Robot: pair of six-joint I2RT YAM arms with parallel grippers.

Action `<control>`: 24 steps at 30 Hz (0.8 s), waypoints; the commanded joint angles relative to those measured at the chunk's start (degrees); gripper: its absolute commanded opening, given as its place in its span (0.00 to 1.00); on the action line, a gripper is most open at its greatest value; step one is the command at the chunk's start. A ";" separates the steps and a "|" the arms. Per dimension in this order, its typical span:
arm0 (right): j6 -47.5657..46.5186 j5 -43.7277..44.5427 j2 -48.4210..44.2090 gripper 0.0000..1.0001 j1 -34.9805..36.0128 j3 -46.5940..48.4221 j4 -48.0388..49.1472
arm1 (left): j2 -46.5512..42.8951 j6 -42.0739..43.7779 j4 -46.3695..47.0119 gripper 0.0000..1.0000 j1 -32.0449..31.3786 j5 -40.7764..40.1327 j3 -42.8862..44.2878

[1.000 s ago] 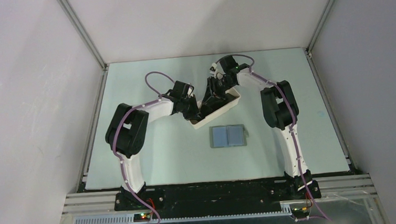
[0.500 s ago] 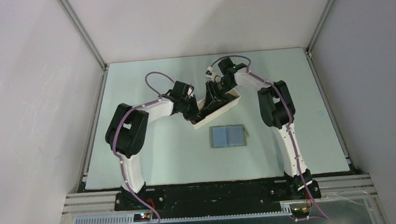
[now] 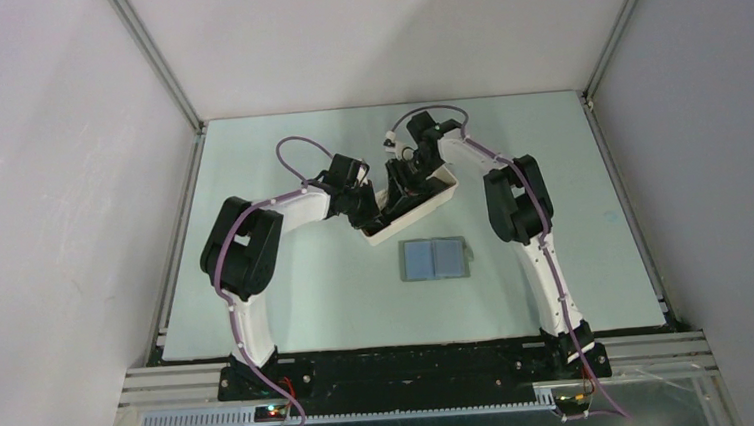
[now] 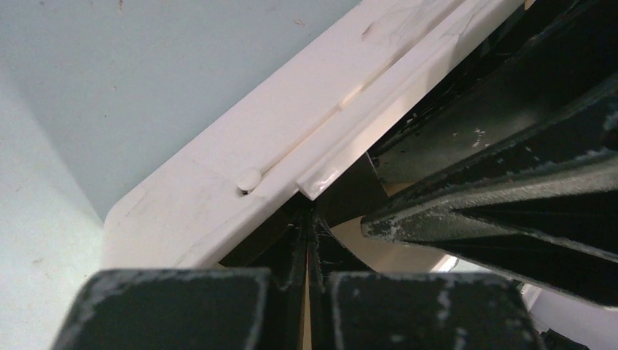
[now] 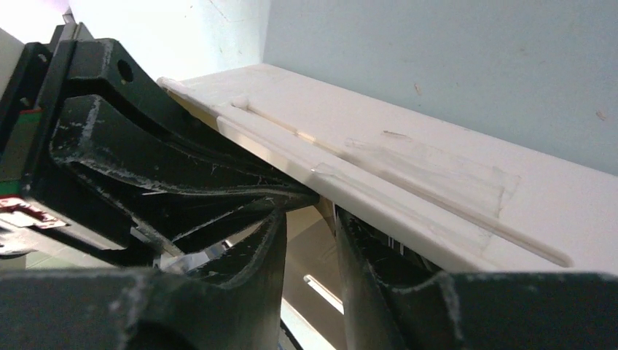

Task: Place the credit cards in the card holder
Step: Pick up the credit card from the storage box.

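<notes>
The card holder point(image 3: 434, 259) lies open on the table, blue-grey inside up, just in front of the long white tray point(image 3: 438, 198). Both grippers are at the tray. My left gripper point(image 3: 375, 211) is shut, its fingertips pressed together at the tray's left corner point(image 4: 218, 197). My right gripper point(image 3: 401, 183) reaches down inside the tray beside its long wall point(image 5: 408, 160), jaws a little apart, with only a tan surface showing in the gap point(image 5: 310, 219). The credit cards are hidden behind the fingers.
The right gripper's black fingers point(image 4: 510, 211) fill the right side of the left wrist view. The left gripper's fingers point(image 5: 146, 168) crowd the left of the right wrist view. Grey walls enclose the pale green table point(image 3: 289, 299).
The right arm's elbow and wrist have shifted a little to the left above the tray. The left arm, tray and card holder have stayed put.
</notes>
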 commanded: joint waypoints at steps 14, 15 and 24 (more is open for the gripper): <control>3.88 -1.12 -2.79 0.00 1.48 -0.08 2.43 | -3.89 2.05 4.48 0.13 -1.35 -4.73 -7.05; 4.07 -1.13 -3.49 0.00 1.26 -0.06 2.51 | -6.00 2.24 5.29 0.15 -1.37 -5.04 -7.40; 4.64 -1.34 -7.87 0.00 0.73 0.30 2.37 | -21.25 3.67 7.90 0.53 -0.90 -13.12 -12.24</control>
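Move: The black credit card the right fingers are about to take stands inside the left end of the storage box, its middle some 3 cm left, 1 cm back and 2 cm below the right hand. The left fingertips are already shut on the card, whose middle is about 1 cm ahead of them. From the right hand, the box's middle is about 4 cm right, 1 cm ahead and 2 cm down; the card holder lies about 8 cm right, 10 cm back and 5 cm below. The card changes hands: the right fingers sink about 1 cm, close from part-open and pinch it near its right end, then start lifting by nearly 2 cm. Once they have it, the left fingers open about halfway, let go and rise some 4 cm out of the box, easing left and slightly back while tilting about 10 degrees up towards forward. ##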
